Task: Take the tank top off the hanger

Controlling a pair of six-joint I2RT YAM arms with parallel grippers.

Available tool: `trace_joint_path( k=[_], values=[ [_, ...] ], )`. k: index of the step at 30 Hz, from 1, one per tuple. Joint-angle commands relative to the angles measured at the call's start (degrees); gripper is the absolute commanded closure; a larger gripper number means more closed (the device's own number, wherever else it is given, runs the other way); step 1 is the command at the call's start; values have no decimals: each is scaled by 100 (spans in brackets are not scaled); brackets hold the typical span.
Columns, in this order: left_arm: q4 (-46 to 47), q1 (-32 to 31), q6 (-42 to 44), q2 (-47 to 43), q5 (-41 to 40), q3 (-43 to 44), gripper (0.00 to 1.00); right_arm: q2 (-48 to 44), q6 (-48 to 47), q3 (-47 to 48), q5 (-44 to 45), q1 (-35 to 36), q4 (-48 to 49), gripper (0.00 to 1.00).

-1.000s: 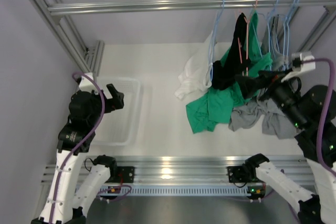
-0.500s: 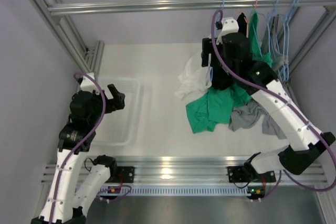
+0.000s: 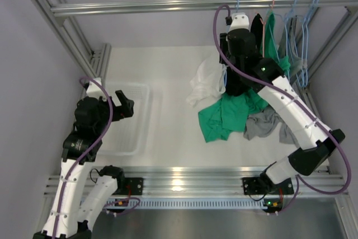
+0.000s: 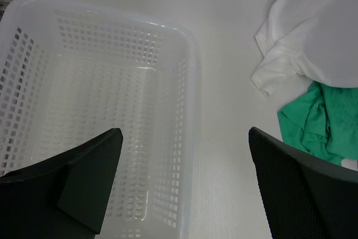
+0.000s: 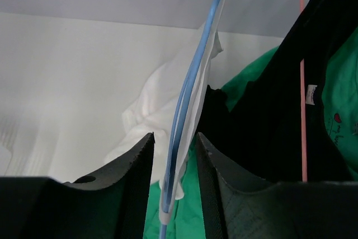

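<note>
The white tank top [image 3: 204,79] hangs by a strap from a blue hanger [image 3: 235,5] on the rail, and most of it lies slumped on the table. In the right wrist view the blue hanger [image 5: 187,99] with the white strap [image 5: 211,54] runs between my right gripper's [image 5: 174,138] fingers, with a gap on both sides; the gripper is open. In the top view the right gripper [image 3: 232,74] reaches down beside the hanger, its fingertips hidden under the arm. My left gripper [image 4: 184,138] is open and empty over the basket's right rim.
A black garment [image 5: 263,127] on a pink hanger [image 5: 302,82] and a green one [image 5: 341,93] hang right beside the blue hanger. Green [image 3: 224,116] and grey [image 3: 268,124] clothes lie on the table. Empty blue hangers [image 3: 296,26] hang further right. A white basket [image 3: 146,116] stands left.
My right arm has swung from the right side up and left to the blue hanger with the white tank top, then edged higher. The left arm has not moved.
</note>
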Motion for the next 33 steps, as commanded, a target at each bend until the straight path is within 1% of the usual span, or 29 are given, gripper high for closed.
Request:
trace_joint_path(
  k=[1, 3, 6, 7, 8, 9, 10, 15, 20, 23, 28, 33],
  values=[
    [318, 25, 42, -52, 64, -35, 1, 116, 78, 158, 217, 40, 129, 64],
    [318, 25, 42, -60, 64, -35, 1, 169, 122, 132, 217, 49, 138, 65],
    [327, 25, 42, -69, 90, -35, 1, 169, 175, 53, 304, 40, 243, 80],
    [318, 25, 42, -60, 99, -35, 1, 169, 184, 35, 366, 31, 278, 92],
    [327, 25, 42, -60, 91, -35, 1, 169, 236, 35, 384, 23, 296, 93],
    [318, 25, 42, -60, 91, -35, 1, 169, 263, 17, 401, 5, 313, 97],
    [318, 25, 42, -69, 91, -35, 1, 152, 298, 9, 445, 5, 348, 100],
    [327, 25, 42, -69, 91, -35, 1, -216, 289, -316, 753, -4, 997, 100],
    [336, 16, 33, -52, 91, -35, 1, -700, 8, -615, 621, -13, 1824, 100],
    [336, 16, 33, -113, 99, -43, 1, -894, -229, -659, 446, -48, 2202, 100],
    [327, 16, 42, -166, 91, -35, 1, -1052, -423, -721, 24, -109, 2484, 100],
    [336, 16, 42, -201, 91, -43, 1, -1394, -528, -1309, -441, -197, 3072, 100]
  ],
)
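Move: The near arm of the blue hanger already runs between the right hand's half-open fingers, about 2 cm ahead and level with them. The white tank top hangs about 5 cm ahead, 5 cm left and some 14 cm lower; the black top is about 3 cm ahead and 5 cm right, a little below, and the green top some 6 cm right, about level fore and aft, 18 cm down. From the idle left hand that hanger arm is about 15 cm ahead, 23 cm right and 11 cm higher. The right hand eases about a centimetre forward and down while its fingers shut fully and pinch the blue hanger's wire. Keeping that pinch, it pulls the hanger up about 6 cm and some 3 cm back towards the robot, edging a couple of centimetres right towards the black top's side as the fingers tip up about 10 degrees. ##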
